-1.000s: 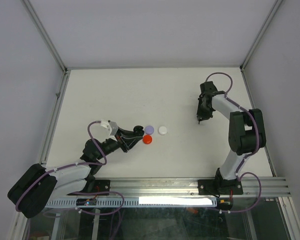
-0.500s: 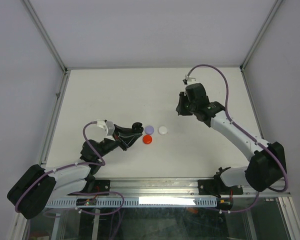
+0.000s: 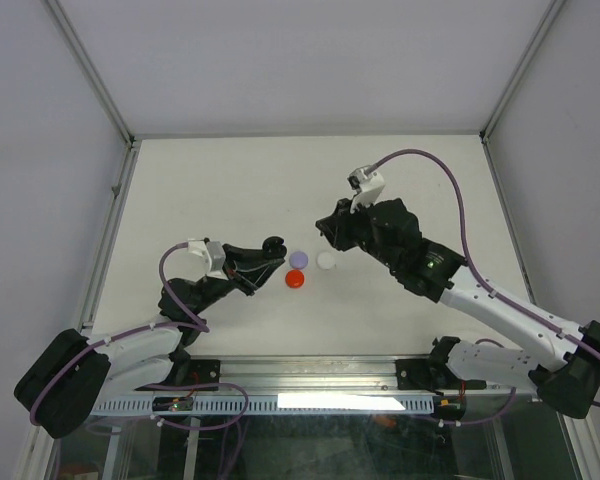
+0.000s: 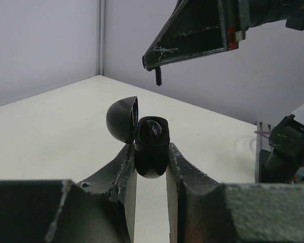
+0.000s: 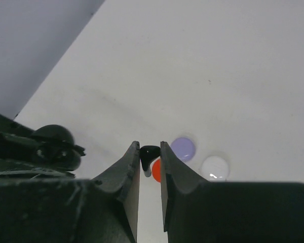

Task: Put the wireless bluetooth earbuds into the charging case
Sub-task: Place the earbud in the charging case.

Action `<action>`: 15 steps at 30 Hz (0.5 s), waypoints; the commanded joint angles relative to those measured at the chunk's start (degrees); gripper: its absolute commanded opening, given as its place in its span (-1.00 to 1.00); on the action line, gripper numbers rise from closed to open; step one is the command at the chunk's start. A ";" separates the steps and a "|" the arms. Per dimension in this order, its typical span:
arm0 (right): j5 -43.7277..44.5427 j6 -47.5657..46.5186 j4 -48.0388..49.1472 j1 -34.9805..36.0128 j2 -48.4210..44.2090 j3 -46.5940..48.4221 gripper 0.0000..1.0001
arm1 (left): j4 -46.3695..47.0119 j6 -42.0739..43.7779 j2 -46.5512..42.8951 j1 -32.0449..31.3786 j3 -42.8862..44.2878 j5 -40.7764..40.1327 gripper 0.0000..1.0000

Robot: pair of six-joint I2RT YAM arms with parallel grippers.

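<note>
The black charging case (image 4: 151, 147) is gripped between my left gripper's (image 4: 151, 158) fingers, held upright above the table with its domed lid (image 4: 122, 120) swung open to the left. From above, the charging case (image 3: 272, 246) sits at the tip of the left gripper (image 3: 263, 258). My right gripper (image 5: 150, 147) is shut on a small black earbud (image 5: 150, 154), stem pointing down. In the left wrist view the right gripper (image 4: 192, 40) hangs above and slightly right of the case, with the earbud's stem (image 4: 158, 76) poking out below it. No other earbud shows.
Three small round discs lie on the white table between the arms: purple (image 3: 298, 259), white (image 3: 326, 260) and red (image 3: 295, 279). They lie just right of the case and under the right gripper (image 3: 327, 229). Metal frame rails border the table.
The right arm has swung from the table's far right toward the centre, bringing the earbud close above the case. The left gripper has lifted the case slightly.
</note>
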 commanded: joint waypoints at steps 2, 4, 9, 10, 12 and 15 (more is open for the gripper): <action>-0.78 -2.82 12.60 5.76 -3.60 -1.07 -0.84 | 4.32 2.27 -0.79 -0.22 2.75 1.00 -0.92; -1.03 -4.25 15.81 8.22 -3.92 -1.84 -0.84 | 4.14 2.28 -0.83 -0.20 3.00 1.17 -0.92; -0.12 -8.18 21.56 13.33 -2.93 -2.91 -0.83 | 3.81 2.22 -0.92 -0.21 3.35 1.44 -0.92; 0.18 -9.06 22.51 13.97 -2.59 -3.00 -0.83 | 3.92 2.05 -0.92 -0.15 3.38 1.57 -0.92; 0.78 -9.90 24.04 15.19 -1.93 -3.29 -0.83 | 3.94 1.71 -1.00 -0.21 3.53 1.99 -0.92; 1.92 -11.04 25.88 16.26 -0.98 -3.72 -0.83 | 4.35 1.00 -1.08 -0.20 3.60 2.70 -0.92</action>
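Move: The open black charging case, gripped in the left fingers, lies about 10 cm to the right hand's left, some 4 cm back and roughly level. On the table about 24 cm below the right hand, the red disc is 4 cm ahead and 6 left, the purple disc 9 ahead and 5 left, the white disc 9 ahead and 2 right. From the left hand point the case sits about 1 cm ahead, 2 right and 1 up. The right hand carries its pinched earbud left, back and up, some 11 cm, towards the case, turning counter-clockwise. ##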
